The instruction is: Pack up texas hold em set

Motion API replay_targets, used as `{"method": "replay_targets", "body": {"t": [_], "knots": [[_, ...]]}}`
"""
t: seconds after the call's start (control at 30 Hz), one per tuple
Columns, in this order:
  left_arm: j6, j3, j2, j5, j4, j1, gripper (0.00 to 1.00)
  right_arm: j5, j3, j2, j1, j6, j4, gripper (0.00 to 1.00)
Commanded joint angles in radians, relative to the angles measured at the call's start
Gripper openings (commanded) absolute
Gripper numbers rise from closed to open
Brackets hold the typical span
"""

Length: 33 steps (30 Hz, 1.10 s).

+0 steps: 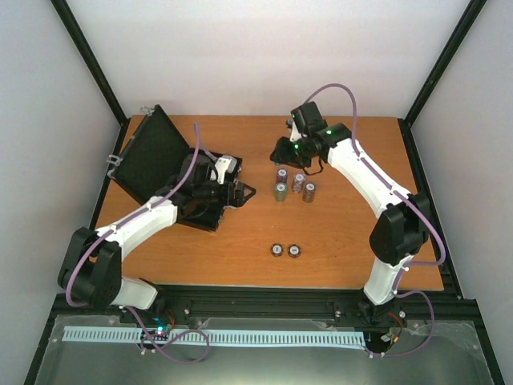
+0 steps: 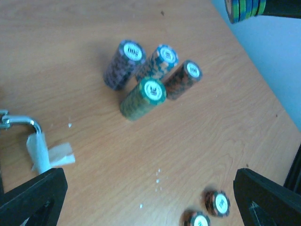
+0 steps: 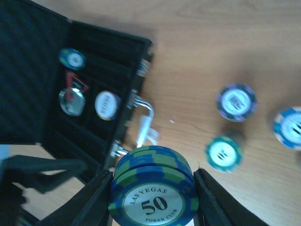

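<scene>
The black case [image 1: 156,160] lies open at the table's left, lid raised. In the right wrist view its tray [image 3: 42,122] holds a white round disc [image 3: 107,104], a clear disc [image 3: 71,101] under a red-edged triangle, and a blue-green chip [image 3: 72,58]. My right gripper [image 1: 285,152] is shut on a blue-and-green chip stack [image 3: 153,188] marked 50, held in the air just right of the case. Several striped chip stacks [image 1: 292,184] stand upright mid-table, seen closer in the left wrist view [image 2: 143,96]. My left gripper [image 2: 150,202] hangs open and empty at the case's right edge [image 1: 239,192].
Two short chip stacks [image 1: 285,251] sit side by side toward the near edge, also in the left wrist view [image 2: 216,202]. The case's silver handle [image 2: 21,123] with a paper tag [image 2: 49,155] juts toward the stacks. White walls and black frame posts surround the table.
</scene>
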Motion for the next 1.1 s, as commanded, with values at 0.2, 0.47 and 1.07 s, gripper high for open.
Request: {"method": "replay_targets", "body": {"t": [0.2,0.47,1.07], "knots": [[-0.089,-0.090,0.020,-0.187,0.642,-0.050,1.00,-0.178,0.132,0.074,0.000,0.126,0.076,0.12],[-0.082,-0.075,0.111,-0.251,0.860,-0.109,1.00,-0.204,0.166,0.082,0.000,0.137,0.075,0.12],[-0.181,0.010,0.234,-0.293,1.035,-0.126,1.00,-0.249,0.194,0.098,0.004,0.150,0.065,0.12]]}}
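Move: The stack of 50 chips, already upheld in the right gripper, is about 11 cm to the right of the open left hand, 7 cm farther out and 4 cm higher. Below on the table, counted from the left hand, the green chip stack stands some 9 cm right and 3 cm ahead, the purple one 9 cm right and 6 cm ahead, both about 14 cm down. From the right hand, the left gripper lies roughly 11 cm left, 7 cm back and 4 cm lower. The stack of 50 chips, still gripped, is carried about 5 cm left and nearly as much up towards the left gripper, most of the way early on, the right fingers swinging outward to the left. The wide-open left hand comes to meet it, rising and reaching forward about 8 cm each and edging right, while its fingers tilt up some 30 degrees to about level, near the right gripper's finger. ##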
